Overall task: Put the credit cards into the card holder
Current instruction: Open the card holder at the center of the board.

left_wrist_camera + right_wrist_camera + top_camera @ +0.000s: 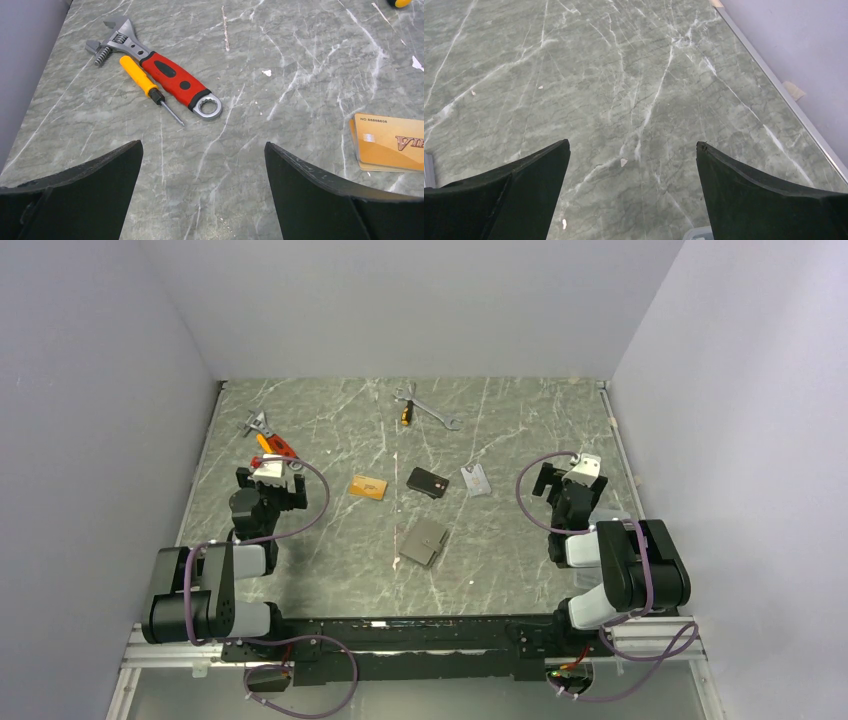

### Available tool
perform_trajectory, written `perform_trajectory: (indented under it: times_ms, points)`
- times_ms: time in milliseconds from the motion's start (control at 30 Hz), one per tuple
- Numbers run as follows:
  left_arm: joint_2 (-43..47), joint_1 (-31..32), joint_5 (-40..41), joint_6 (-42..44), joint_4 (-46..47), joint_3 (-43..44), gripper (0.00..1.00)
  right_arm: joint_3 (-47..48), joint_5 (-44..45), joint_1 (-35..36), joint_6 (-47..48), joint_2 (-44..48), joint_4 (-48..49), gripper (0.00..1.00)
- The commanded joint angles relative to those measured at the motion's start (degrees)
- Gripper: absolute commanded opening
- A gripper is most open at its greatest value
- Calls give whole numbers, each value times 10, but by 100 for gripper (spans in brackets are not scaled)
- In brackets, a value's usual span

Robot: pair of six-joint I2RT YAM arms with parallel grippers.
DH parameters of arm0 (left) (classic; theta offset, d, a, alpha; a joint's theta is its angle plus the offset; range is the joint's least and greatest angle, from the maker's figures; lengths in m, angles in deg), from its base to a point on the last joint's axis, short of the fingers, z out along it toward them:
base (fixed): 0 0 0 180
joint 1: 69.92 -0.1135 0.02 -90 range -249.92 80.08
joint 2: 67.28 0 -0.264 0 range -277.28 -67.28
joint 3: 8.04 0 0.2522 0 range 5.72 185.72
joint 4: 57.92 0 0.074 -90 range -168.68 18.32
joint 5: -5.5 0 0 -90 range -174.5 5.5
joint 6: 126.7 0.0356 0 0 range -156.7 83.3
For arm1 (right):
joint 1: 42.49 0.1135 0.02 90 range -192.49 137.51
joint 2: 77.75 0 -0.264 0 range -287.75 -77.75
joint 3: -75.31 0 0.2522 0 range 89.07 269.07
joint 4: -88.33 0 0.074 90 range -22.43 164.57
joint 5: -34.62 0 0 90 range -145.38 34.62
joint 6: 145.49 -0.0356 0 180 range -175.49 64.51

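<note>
The orange card (368, 486) lies flat at the table's middle; it also shows at the right edge of the left wrist view (390, 142). The black card (428, 482) and the silver-grey card (476, 480) lie to its right. The taupe-grey card holder (423, 543) lies closed in front of them. No white card shows. My left gripper (272, 475) is open and empty, left of the orange card (202, 165). My right gripper (577, 472) is open and empty, right of the silver-grey card, over bare table (631, 165).
A red-handled adjustable wrench (160, 75) and a yellow screwdriver (147, 87) lie just beyond my left gripper. A silver spanner (428, 408) and a small yellow-handled tool (405, 413) lie at the back. The table's right edge and wall (784, 85) run close to my right gripper.
</note>
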Motion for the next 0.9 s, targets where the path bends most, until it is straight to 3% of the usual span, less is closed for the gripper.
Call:
perform_trajectory:
  times_ms: [0,167,200,267,333,433,500,533,600,667,800,867]
  points:
    - [4,1,-3,-6,28,10,99,4,-5,-1,-3,7,28,100]
    - [3,0,-5,-5,26,12,99,8,15,-1,-3,19,24,100]
    - [3,1,-6,-5,27,11,99,26,42,3,-12,45,-23,100]
    - [13,0,-8,-5,19,19,99,108,79,4,-48,98,-221,100]
    - [47,-1,-14,0,-163,90,99,222,90,3,-136,105,-428,100]
    - [45,1,-20,17,-476,294,99,360,19,-9,-315,86,-663,100]
    - [19,0,-36,14,-644,398,99,363,-188,-52,-347,91,-637,100]
    - [6,1,-55,12,-718,439,99,348,-250,-52,-346,98,-615,100]
    - [-15,1,-93,6,-820,496,99,368,-209,11,-321,112,-647,100]
    - [-17,3,-143,4,-882,514,99,411,-72,128,-281,110,-732,100]
    - [24,41,-197,-6,-908,484,99,409,22,286,-304,126,-794,100]
    - [46,99,-183,-1,-912,470,99,394,52,361,-329,132,-811,100]
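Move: The grey card holder lies about 34 cm to the left hand's right, 11 cm back and some 9 cm below; the orange card is about 21 cm to that hand's right and 3 cm ahead. From the right hand the holder is some 34 cm left, 11 cm back and 7 cm lower, with the black card 33 cm left and 4 cm ahead, and the white card 21 cm left and 4 cm ahead. After a short rest both empty, wide-open hands lift off their low parking places; the right surges up about 13 cm and forward some 7, then sweeps roughly 20 cm left towards the card holder, drawing back and sinking a little as it rolls left side up, tips down and turns counter-clockwise, to end high near the white card. The left hand likewise rises and reaches forward, then comes back and down a few centimetres while easing about 5 cm right, its fingers tipping down some 30 degrees and turning clockwise towards the middle, touching nothing. ##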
